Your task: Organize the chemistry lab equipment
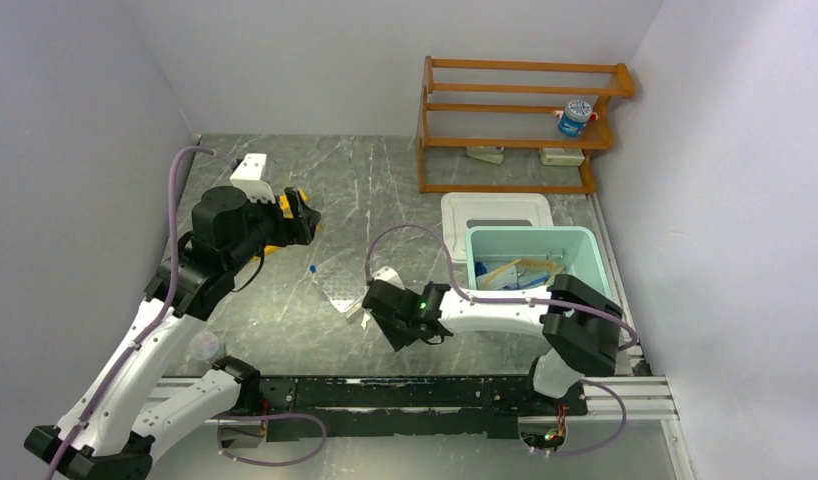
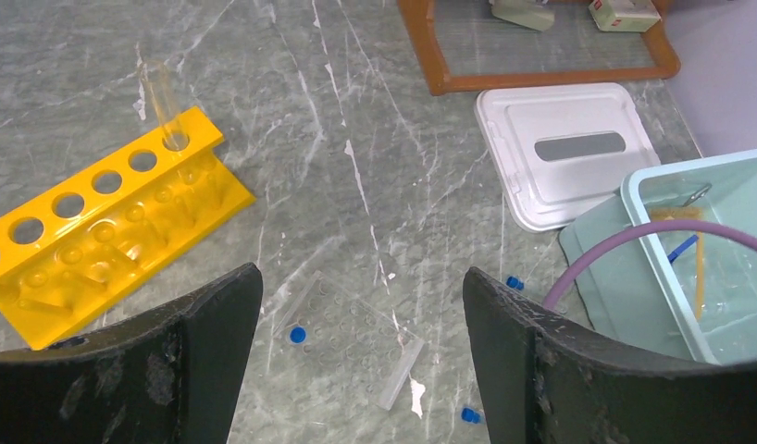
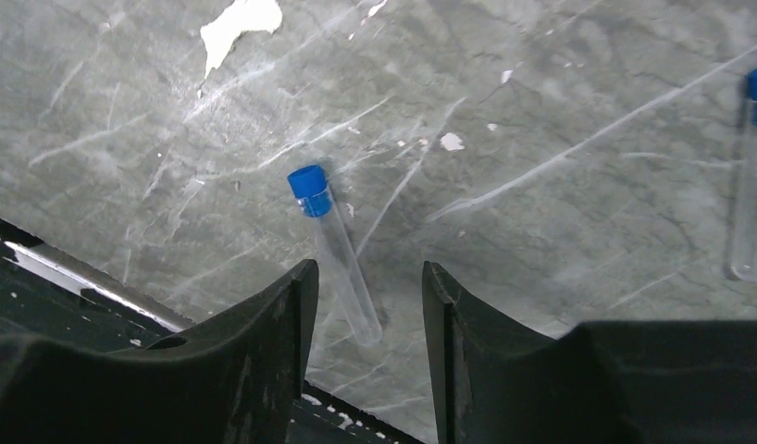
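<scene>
A clear tube with a blue cap (image 3: 330,242) lies flat on the grey table. Its closed end sits between the fingers of my right gripper (image 3: 367,273), whose jaws stand apart with a gap on each side of it. A second capped tube (image 3: 752,176) lies at the right edge. My left gripper (image 2: 361,277) hangs wide open and holds nothing, above the clear tray (image 2: 356,338), which carries one blue-capped tube (image 2: 298,334). The yellow holed rack (image 2: 97,231) is to its left with one clear tube (image 2: 162,102) standing in it. Two loose blue-capped tubes (image 2: 515,283) (image 2: 471,415) lie beside the tray.
The pale teal tub (image 1: 585,245) stands at the right with goggles and a tan tube (image 1: 515,275) inside, its white lid (image 1: 495,210) behind it. The orange shelf (image 1: 520,120) stands against the back wall. A purple cable (image 2: 615,245) arcs over the tub's corner.
</scene>
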Controlling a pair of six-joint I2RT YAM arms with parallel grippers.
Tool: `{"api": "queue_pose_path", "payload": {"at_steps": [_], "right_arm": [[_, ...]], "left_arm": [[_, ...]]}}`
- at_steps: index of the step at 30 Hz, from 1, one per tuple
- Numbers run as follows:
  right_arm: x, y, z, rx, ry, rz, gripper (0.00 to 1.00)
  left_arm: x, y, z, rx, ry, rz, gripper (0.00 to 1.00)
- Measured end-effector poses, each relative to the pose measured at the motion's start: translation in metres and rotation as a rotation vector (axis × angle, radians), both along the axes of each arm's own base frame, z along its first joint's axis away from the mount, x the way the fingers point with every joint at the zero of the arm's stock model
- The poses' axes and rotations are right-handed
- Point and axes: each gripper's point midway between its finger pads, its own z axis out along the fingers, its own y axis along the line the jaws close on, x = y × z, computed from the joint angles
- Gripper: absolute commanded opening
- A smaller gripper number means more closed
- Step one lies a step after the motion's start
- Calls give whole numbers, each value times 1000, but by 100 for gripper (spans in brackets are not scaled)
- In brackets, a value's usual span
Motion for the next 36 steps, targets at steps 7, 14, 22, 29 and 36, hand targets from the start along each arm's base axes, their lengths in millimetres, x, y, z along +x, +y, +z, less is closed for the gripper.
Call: {"api": "queue_pose_path", "payload": {"at_steps": [7, 14, 22, 29, 36], "right_arm": [[-11, 4, -17, -34, 45, 58, 37], [-8, 17, -22, -12, 39, 89, 16], [8, 37, -20, 50, -24, 75, 0], [62, 15, 1, 102, -111, -87, 0], [142, 2, 97, 428, -296, -282, 0]], "left_arm": [[-1, -1, 2, -13, -2, 0, 82], [-1, -1, 6, -18, -8, -4, 81], [-3, -5, 7, -26, -7, -26, 81], [2, -16, 11, -58, -40, -70, 80], [10, -48, -11, -88, 0, -206, 78]]}}
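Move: The blue-capped tube lies almost beneath the right hand's open fingers, about 2 cm below, 1 cm back and 1 cm left. A second capped tube rests roughly 11 cm ahead and 10 cm right of that hand, and the clear well plate about 12 cm ahead and 11 cm left. From the left hand the first tube lies some 13 cm back, 15 cm right and 29 cm below. Right hand dips, pinches the blue-capped tube, then carries it about 15 cm forward and up; left hand eases right. ##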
